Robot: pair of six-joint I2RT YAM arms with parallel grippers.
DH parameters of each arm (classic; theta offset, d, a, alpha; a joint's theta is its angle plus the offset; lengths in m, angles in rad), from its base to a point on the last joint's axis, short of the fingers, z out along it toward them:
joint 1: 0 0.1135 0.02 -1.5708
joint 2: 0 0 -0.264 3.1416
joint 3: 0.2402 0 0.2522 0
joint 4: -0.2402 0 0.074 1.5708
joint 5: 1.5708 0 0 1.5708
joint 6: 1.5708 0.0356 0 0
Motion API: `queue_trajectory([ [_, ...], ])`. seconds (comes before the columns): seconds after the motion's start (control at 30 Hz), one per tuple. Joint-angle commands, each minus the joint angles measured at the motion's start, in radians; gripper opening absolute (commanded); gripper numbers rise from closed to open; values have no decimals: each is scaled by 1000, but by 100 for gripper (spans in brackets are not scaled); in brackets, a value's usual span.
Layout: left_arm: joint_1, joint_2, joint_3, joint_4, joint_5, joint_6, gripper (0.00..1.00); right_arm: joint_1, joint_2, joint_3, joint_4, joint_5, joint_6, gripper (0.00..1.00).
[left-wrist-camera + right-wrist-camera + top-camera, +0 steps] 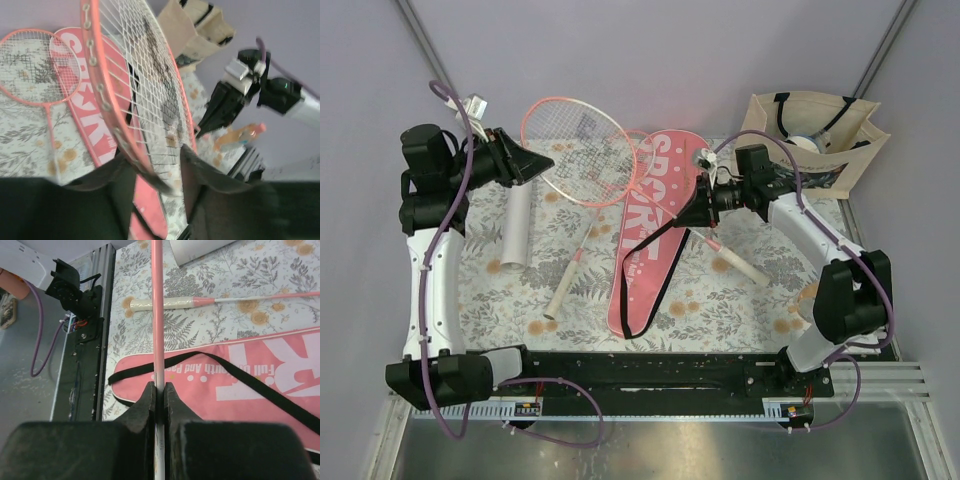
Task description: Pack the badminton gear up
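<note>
One pink-framed racket (570, 140) is lifted off the table. Its head rim (145, 75) passes between the parted fingers of my left gripper (542, 162) (155, 155), resting against one finger only. My right gripper (698, 210) (160, 387) is shut on that racket's thin shaft (157, 315), above the pink "SPORT" cover (655, 230) (240, 385) and its black strap. The other racket (560, 288) (35, 65) lies flat on the floral cloth, with its white handle (165, 303) towards the front. The white tube (517, 228) lies at the left.
A beige tote bag (810, 140) (195, 30) with black straps stands at the back right. A peach-coloured bottle (810, 297) (240, 136) sits by the right arm's base. A black rail (650, 375) runs along the near edge.
</note>
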Motion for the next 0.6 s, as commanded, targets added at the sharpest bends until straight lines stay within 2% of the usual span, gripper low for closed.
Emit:
queue_trajectory([
  [0.0,4,3,-91,296,-32,-232,56,-1,-93,-27,239,-19,360,0],
  [0.03,6,5,-114,350,-25,-264,64,-2,-110,-61,360,3,475,0],
  [0.07,4,5,-131,369,-40,-280,77,-2,-133,-102,482,18,624,0],
  [0.1,4,5,-138,361,-63,-271,85,-4,-153,-137,568,23,684,0],
  [0.17,4,4,-134,286,-123,-214,92,-2,-192,-185,665,46,761,0],
  [0.27,4,-9,-132,174,-232,-145,96,-5,-257,-292,883,158,951,0],
  [0.37,3,-36,-187,136,-271,-115,96,-2,-329,-351,884,312,1047,0],
  [0.47,-11,-82,-258,102,-309,-76,96,-1,-404,-346,649,525,1095,0],
  [0.57,-96,-142,-329,73,-401,-32,95,-1,-485,-375,465,667,1125,0],
])
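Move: The left gripper, barely open, is at the racket's rim; the held racket's head has its middle roughly 5 cm ahead, 5 cm right and 3 cm below. The white tube lies some 12 cm ahead and 18 cm left of this gripper, 38 cm below. The right gripper, shut on the shaft, has the pink racket bag's middle about 14 cm ahead, 5 cm left and 22 cm below; the second racket lies some 18 cm to the bag's left, level with it. Open the left gripper wide so it lets go of the racket's rim, easing it a few centimetres forward and then sinking it, about 8 cm lower in all and slightly left, while it turns counter-clockwise. Keep the right fingers shut on the shaft, lift some 6.5 cm and twist that wrist roughly 30 degrees clockwise, swinging the racket's head away from the left gripper towards the far end of the pink bag. ##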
